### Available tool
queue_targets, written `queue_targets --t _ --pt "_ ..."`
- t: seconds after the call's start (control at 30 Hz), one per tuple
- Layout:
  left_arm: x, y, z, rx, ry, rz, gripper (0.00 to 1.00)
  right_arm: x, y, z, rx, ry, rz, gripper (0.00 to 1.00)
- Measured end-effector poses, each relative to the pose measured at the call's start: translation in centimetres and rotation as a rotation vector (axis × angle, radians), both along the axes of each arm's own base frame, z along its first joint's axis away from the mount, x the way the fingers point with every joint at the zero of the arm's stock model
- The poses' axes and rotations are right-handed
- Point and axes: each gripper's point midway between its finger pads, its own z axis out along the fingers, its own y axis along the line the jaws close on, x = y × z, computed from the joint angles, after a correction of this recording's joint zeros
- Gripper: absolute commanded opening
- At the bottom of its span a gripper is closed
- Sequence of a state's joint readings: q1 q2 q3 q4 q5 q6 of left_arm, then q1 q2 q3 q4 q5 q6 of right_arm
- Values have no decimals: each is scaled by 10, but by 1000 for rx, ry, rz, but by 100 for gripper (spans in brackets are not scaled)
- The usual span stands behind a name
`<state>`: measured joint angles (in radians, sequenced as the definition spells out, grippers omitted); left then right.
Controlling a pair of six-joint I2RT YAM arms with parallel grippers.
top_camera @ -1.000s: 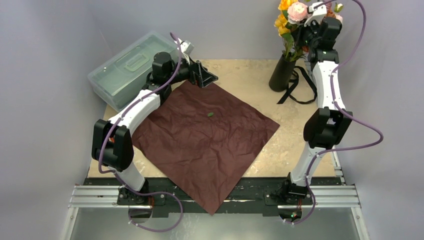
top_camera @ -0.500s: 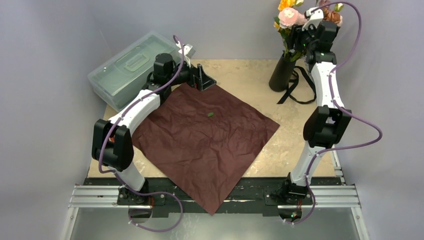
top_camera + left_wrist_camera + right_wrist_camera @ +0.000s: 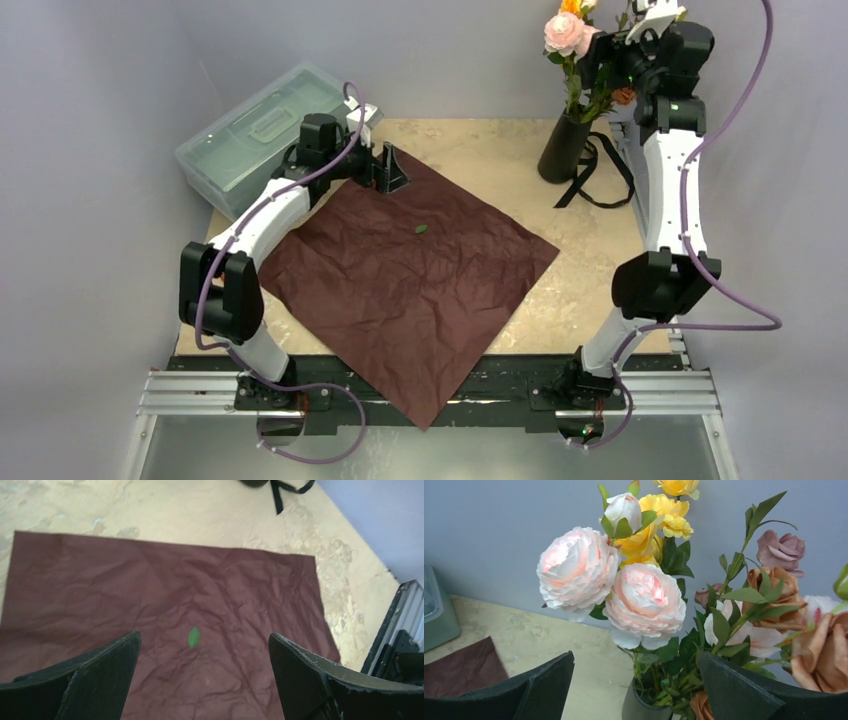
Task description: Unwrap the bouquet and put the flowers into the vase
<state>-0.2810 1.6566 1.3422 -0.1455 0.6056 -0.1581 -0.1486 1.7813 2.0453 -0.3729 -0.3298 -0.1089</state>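
The flowers (image 3: 572, 45), pink, yellow and dusky blooms on green stems, stand in the black vase (image 3: 563, 148) at the back right. My right gripper (image 3: 603, 62) hovers beside the blooms, open, and nothing is between its fingers. In the right wrist view the flowers (image 3: 644, 600) rise from the vase (image 3: 640, 711) just beyond the open right gripper (image 3: 636, 656). The bouquet's dark maroon wrapping paper (image 3: 410, 280) lies spread flat. My left gripper (image 3: 386, 172) is open above the paper's far corner. In the left wrist view the left gripper (image 3: 205, 636) is empty over the paper (image 3: 150, 580).
A small green leaf (image 3: 421, 229) lies on the paper, also visible as the leaf (image 3: 193, 637) in the left wrist view. A black ribbon (image 3: 600, 180) lies right of the vase. A translucent lidded plastic box (image 3: 250, 135) sits at the back left.
My right gripper has opened, let go of the flowers and drawn up and to the right; the flowers now stand on their own in the vase. My left gripper has pulled slightly back to the left.
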Motion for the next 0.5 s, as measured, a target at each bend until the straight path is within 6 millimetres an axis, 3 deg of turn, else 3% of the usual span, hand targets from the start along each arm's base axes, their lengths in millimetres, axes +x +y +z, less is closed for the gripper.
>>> queue_targets --t 0.1,0.23,0.33,0.5 --pt "-2 21 -9 42 28 15 100 -15 2 12 -16 11 5 98" --pt "-9 70 -31 137 95 43 100 -46 12 11 -70 65 67 98" --pt "-22 113 -56 231 164 60 100 -84 27 8 -166 112 179 98" --pt "-60 156 -101 379 277 22 100 -144 68 -7 -276 186 382 98"
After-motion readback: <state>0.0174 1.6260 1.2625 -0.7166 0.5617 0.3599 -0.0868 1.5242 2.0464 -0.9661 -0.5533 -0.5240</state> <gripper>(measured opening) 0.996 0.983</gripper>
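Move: The vase, with every flower in it, stands about 8 cm ahead of the empty right hand, neither left nor right, its middle some 33 cm below. The pink blooms are roughly 11 cm ahead, 4 cm left and 3 cm lower; the black ribbon lies 5 cm ahead and 10 cm right, on the table. From the left hand the vase is about 15 cm ahead, 40 cm right and 13 cm down. With its fingers still wide open, the right hand draws back about 14 cm from the vase and the flower heads, keeping almost level, and swings some 7 cm left as it turns roughly 20 degrees counter-clockwise and tips down. The left hand, also empty and open, gathers speed leftward over the brown wrapping towards the green box, some 16 cm left and 10 cm down, later pulling back about 6 cm while its fingers tilt down to the cloth. ##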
